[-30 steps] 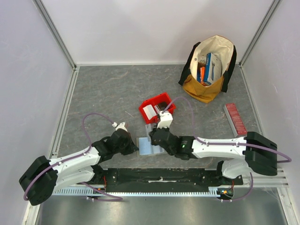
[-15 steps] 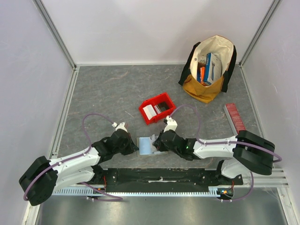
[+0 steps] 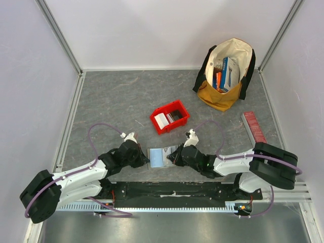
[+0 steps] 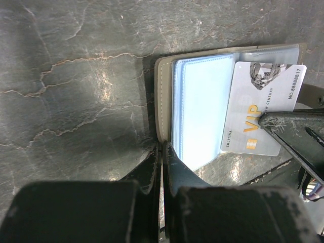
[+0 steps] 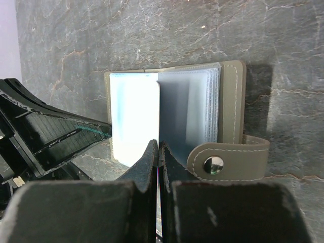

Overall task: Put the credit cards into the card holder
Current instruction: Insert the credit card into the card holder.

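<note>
The card holder (image 3: 158,157), a grey-olive wallet, lies open on the table between my two grippers, its clear sleeves (image 4: 202,106) showing. My left gripper (image 4: 162,148) is shut on the edge of its left cover (image 4: 163,96). A white credit card (image 4: 253,111) printed "VIP" leans over the sleeves. My right gripper (image 5: 159,147) is shut on that card, which I see edge-on in the right wrist view. One right finger (image 4: 293,131) shows at the card's lower corner. The holder's snap strap (image 5: 228,161) sticks out on the right. More credit cards (image 3: 162,120) lie in a red bin.
The red bin (image 3: 178,108) stands just beyond the wallet. A tan and cream bag (image 3: 217,96) holding upright colourful boxes sits at the back right. A long red ribbed box (image 3: 253,127) lies by the right wall. Walls close in on three sides.
My right gripper has come back from the red bin to the wallet with the card in it. The left arm has stayed on the wallet.
</note>
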`<state>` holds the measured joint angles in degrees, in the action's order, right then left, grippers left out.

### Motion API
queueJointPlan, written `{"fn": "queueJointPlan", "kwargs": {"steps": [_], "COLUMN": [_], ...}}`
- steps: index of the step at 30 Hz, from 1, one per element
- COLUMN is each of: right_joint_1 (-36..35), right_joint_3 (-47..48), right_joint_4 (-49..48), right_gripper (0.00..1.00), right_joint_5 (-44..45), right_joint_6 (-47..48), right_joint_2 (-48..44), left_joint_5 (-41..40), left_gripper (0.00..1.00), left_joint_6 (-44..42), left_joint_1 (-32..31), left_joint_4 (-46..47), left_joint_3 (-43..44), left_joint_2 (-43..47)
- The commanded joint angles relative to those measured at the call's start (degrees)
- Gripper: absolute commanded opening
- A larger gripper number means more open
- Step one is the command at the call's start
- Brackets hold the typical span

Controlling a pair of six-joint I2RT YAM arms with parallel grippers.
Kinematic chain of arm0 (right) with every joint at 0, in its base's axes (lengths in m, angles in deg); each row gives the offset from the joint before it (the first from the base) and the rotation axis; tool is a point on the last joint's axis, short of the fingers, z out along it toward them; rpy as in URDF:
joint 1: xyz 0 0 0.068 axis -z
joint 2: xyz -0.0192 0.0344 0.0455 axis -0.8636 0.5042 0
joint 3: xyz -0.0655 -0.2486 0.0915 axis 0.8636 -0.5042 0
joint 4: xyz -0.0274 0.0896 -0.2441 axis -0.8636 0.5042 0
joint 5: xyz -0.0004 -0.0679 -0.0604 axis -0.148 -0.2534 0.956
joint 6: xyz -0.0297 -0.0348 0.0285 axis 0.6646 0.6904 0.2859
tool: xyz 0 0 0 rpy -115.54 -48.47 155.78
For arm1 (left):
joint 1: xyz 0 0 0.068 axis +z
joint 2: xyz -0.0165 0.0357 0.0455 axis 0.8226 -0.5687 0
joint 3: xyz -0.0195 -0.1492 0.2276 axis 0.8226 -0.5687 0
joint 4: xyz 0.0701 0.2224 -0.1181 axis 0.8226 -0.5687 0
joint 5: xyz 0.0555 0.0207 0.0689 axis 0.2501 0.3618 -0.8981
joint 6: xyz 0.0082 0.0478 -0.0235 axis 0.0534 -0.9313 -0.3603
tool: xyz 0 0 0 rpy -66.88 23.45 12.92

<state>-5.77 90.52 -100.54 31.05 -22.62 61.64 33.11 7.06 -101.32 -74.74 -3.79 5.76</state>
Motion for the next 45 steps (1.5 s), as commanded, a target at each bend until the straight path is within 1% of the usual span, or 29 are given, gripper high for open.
{"fn": "queueJointPlan", "kwargs": {"steps": [1, 6, 17, 20, 24, 31, 32, 33, 34, 37, 40, 41, 43, 45], "right_joint_1": [-0.07, -0.07, 1.77, 2.3, 3.44, 3.71, 3.71, 3.71, 3.79, 3.71, 3.71, 3.71, 3.71, 3.71], "right_joint_3": [-0.54, -0.01, 0.61, 0.26, 1.75, 4.47, 5.35, 6.05, 6.49, 7.2, 8.78, 9.39, 9.92, 10.1], "right_joint_4": [-4.08, -7.07, -7.52, -8.92, -9.27, -8.4, -6.91, -5.25, -3.31, 4.23, 13.11, 15.84, 17.88, 17.89], "right_gripper": [0.0, 0.0, 0.0, 0.0, 0.0, 0.0, 0.01, 0.08, 0.12, 0.29, 0.48, 0.53, 0.54, 0.54], "right_joint_5": [-0.42, -3.23, -6.92, -8.06, -12.45, -15.71, -15.89, -15.63, -14.93, -9.5, -2.82, -1.32, 0.8, 1.16], "right_joint_6": [-1.33, -1.41, -2.73, -2.99, -1.85, -1.06, -0.62, -0.1, 0.6, 2.62, 5.26, 6.14, 7.11, 7.81], "right_joint_2": [1.93, 4.83, 7.65, 8.53, 11.34, 14.68, 14.77, 14.6, 14.16, 10.39, 6.26, 4.85, 3.44, 3.26], "left_joint_5": [-0.31, 0.04, 0.22, 0.13, 0.05, 0.05, 0.04, 0.04, -0.04, -0.39, -0.66, -0.75, -0.75, -0.66], "left_gripper": [0.02, 0.02, 0.02, 0.02, 0.02, 0.02, 0.02, 0.02, 0.02, 0.02, 0.02, 0.02, 0.02, 0.02], "left_joint_6": [1.27, 1.27, 1.19, 1.19, 1.19, 0.92, 0.92, 1.01, 1.01, 1.19, 1.19, 1.1, 1.01, 0.84], "left_joint_1": [0.01, 0.01, -0.08, -0.08, -0.08, 0.01, -0.08, 0.01, -0.08, 0.01, -0.08, 0.01, 0.01, 0.01], "left_joint_4": [0.81, 1.07, 1.51, 1.51, 1.34, 1.07, 0.99, 0.9, 0.81, 0.28, -0.16, -0.24, -0.25, -0.16], "left_joint_3": [-0.44, -0.44, -0.27, -0.18, -0.44, -0.27, -0.27, -0.18, -0.18, -0.09, -0.09, -0.09, -0.09, 0.08], "left_joint_2": [0.52, 0.43, -0.01, -0.1, 0.34, 0.25, 0.34, 0.52, 0.6, 1.22, 1.92, 2.01, 2.01, 1.75]}}
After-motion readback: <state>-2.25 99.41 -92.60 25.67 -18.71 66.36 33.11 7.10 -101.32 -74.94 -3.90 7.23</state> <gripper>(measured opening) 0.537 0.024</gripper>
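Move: The VIP card, its right edge held in the right fingertips, has its middle about 3 cm to their left and 1 cm ahead. The card holder's light-blue pocket lies roughly 6 cm left of the right hand, 1 cm ahead and 3 cm below; the snap strap is some 5 cm right, 1 cm back and 3 cm down, the red tray about 20 cm straight ahead. From the left hand, the pocket lies about 4 cm right, 1 cm ahead, slightly below. The card, still pinched by its right edge, is slid left into the light-blue pocket by the right hand, about 4 cm leftward and a centimetre down while the fingertips tip lower. The fingers then open about halfway and the hand backs off right by some 2 cm, rising and edging forward. The left hand's shut fingers stay at the holder's left edge. ##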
